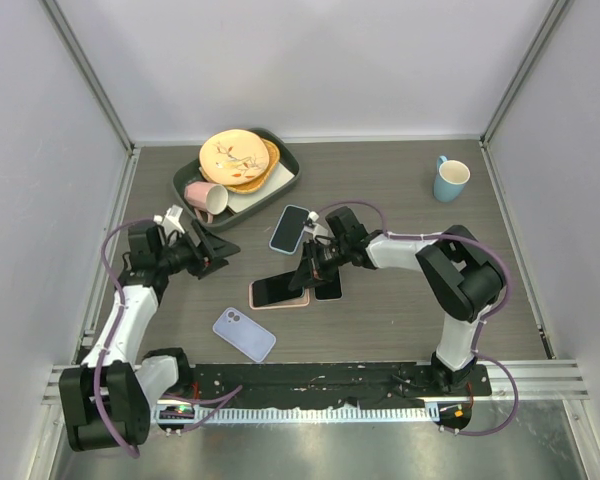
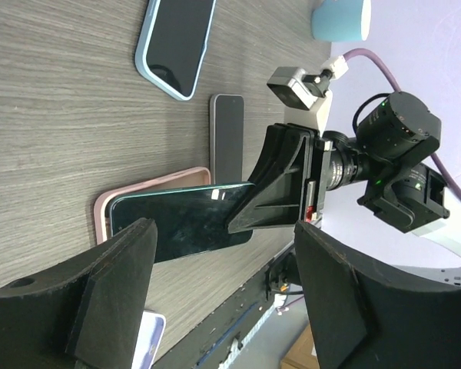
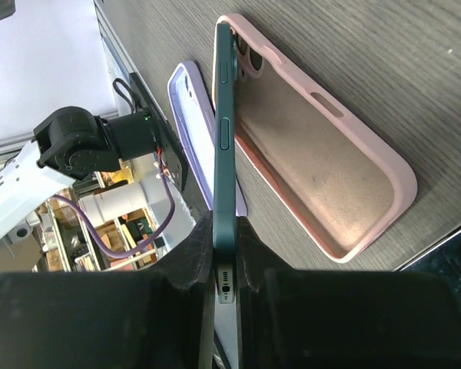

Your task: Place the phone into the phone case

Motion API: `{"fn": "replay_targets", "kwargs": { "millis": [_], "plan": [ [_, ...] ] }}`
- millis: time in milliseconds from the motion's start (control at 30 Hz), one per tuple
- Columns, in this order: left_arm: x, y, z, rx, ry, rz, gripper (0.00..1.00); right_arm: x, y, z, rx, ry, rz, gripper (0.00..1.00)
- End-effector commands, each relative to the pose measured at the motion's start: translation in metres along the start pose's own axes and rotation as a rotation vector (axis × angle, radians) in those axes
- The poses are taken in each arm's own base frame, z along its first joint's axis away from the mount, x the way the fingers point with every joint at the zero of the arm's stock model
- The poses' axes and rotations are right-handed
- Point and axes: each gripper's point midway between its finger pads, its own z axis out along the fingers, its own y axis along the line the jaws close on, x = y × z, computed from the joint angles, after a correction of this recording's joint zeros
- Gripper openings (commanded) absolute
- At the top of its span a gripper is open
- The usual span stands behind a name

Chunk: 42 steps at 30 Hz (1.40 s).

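Observation:
The phone (image 3: 224, 154), teal-edged with a dark screen (image 2: 180, 224), is held by its end in my right gripper (image 3: 226, 265), which is shut on it. It is tilted up on one long side along the wall of the empty pink phone case (image 3: 323, 154), which lies open side up on the table. From above, the phone (image 1: 275, 288) overlaps the pink case (image 1: 292, 303) with the right gripper (image 1: 308, 272) at its right end. My left gripper (image 1: 215, 250) hovers to the left of the case, open and holding nothing (image 2: 224, 261).
A second dark phone (image 1: 328, 287) lies just right of the case. A blue-cased phone (image 1: 290, 228) lies behind it, and a lavender case (image 1: 244, 334) in front. A tray (image 1: 285, 185) with plates and a pink mug sits at the back left. A blue mug (image 1: 450, 178) stands at the back right.

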Motion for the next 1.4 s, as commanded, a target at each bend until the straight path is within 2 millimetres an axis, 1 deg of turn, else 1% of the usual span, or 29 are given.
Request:
{"fn": "replay_targets", "kwargs": {
  "millis": [0,33,67,133,200,300,333,467,500,633,667,733,800,933,1033,1067,1133,1300,1333,1367],
  "plan": [
    [0.009,0.015,0.004,-0.105,-0.007,0.002,0.75,0.005,-0.008,0.003,-0.006,0.031,0.048,0.01],
    [0.011,0.02,0.005,-0.136,-0.004,-0.01,0.74,0.007,-0.011,0.004,-0.001,0.037,0.06,0.01],
    [0.019,0.026,0.006,-0.178,0.019,-0.032,0.73,0.007,-0.012,0.005,0.003,0.039,0.064,0.01],
    [0.02,0.043,0.008,-0.265,0.015,-0.046,0.7,0.009,-0.018,0.006,0.022,0.044,0.081,0.01],
    [0.028,0.053,0.011,-0.328,0.034,-0.034,0.66,0.013,-0.024,0.006,0.046,0.056,0.112,0.01],
    [0.038,0.058,0.018,-0.368,0.07,-0.012,0.63,0.018,-0.029,0.007,0.059,0.072,0.135,0.01],
    [0.041,0.064,0.022,-0.395,0.079,-0.011,0.63,0.02,-0.032,0.008,0.065,0.075,0.139,0.01],
    [0.056,0.069,0.037,-0.417,0.141,0.006,0.59,0.024,-0.044,0.011,0.089,0.088,0.164,0.01],
    [0.057,0.071,0.04,-0.419,0.149,0.009,0.59,0.026,-0.046,0.011,0.093,0.093,0.17,0.01],
    [0.063,0.08,0.049,-0.424,0.175,0.021,0.57,0.024,-0.05,0.012,0.096,0.081,0.176,0.01],
    [0.067,0.086,0.052,-0.435,0.197,0.01,0.57,0.023,-0.051,0.012,0.096,0.079,0.177,0.01],
    [0.07,0.088,0.056,-0.43,0.217,0.006,0.56,0.023,-0.053,0.013,0.098,0.08,0.181,0.01],
    [0.078,0.091,0.061,-0.437,0.251,0.008,0.55,0.022,-0.054,0.014,0.096,0.079,0.179,0.01],
    [0.081,0.088,0.07,-0.43,0.269,0.005,0.55,0.024,-0.065,0.018,0.118,0.082,0.189,0.01],
    [0.082,0.079,0.075,-0.408,0.281,0.015,0.55,0.025,-0.069,0.021,0.109,0.079,0.198,0.01],
    [0.08,0.075,0.078,-0.398,0.281,0.024,0.55,0.023,-0.068,0.022,0.102,0.073,0.195,0.01],
    [0.084,0.07,0.081,-0.39,0.3,0.03,0.55,0.023,-0.069,0.024,0.099,0.075,0.203,0.01],
    [0.087,0.059,0.089,-0.377,0.311,0.027,0.55,0.019,-0.067,0.024,0.095,0.049,0.22,0.01],
    [0.09,0.058,0.089,-0.373,0.317,0.028,0.55,0.021,-0.068,0.023,0.098,0.045,0.23,0.01],
    [0.09,0.055,0.09,-0.368,0.317,0.028,0.55,0.018,-0.066,0.023,0.088,0.024,0.227,0.01]
  ]
}}
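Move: From the left gripper, the middle of the pink phone case lies about 12 cm to the right, 5 cm back and 14 cm below; the lavender case is some 15 cm back and 3 cm right, the blue-cased phone 11 cm ahead and 15 cm right. The right gripper pinches the phone's right end, with the pink case's middle about 6 cm left, 1 cm back and 6 cm below, and the bare black phone 3 cm ahead, 6 cm right. Drop the left gripper about 13 cm onto the left end of the pink case, drawing back a little at first, then easing right, some 5 cm in all. Tip its fingers about 30 degrees further down and partly narrow them around that end. Meanwhile keep the right pinch on the phone and lower it roughly 2.5 cm into the case. ##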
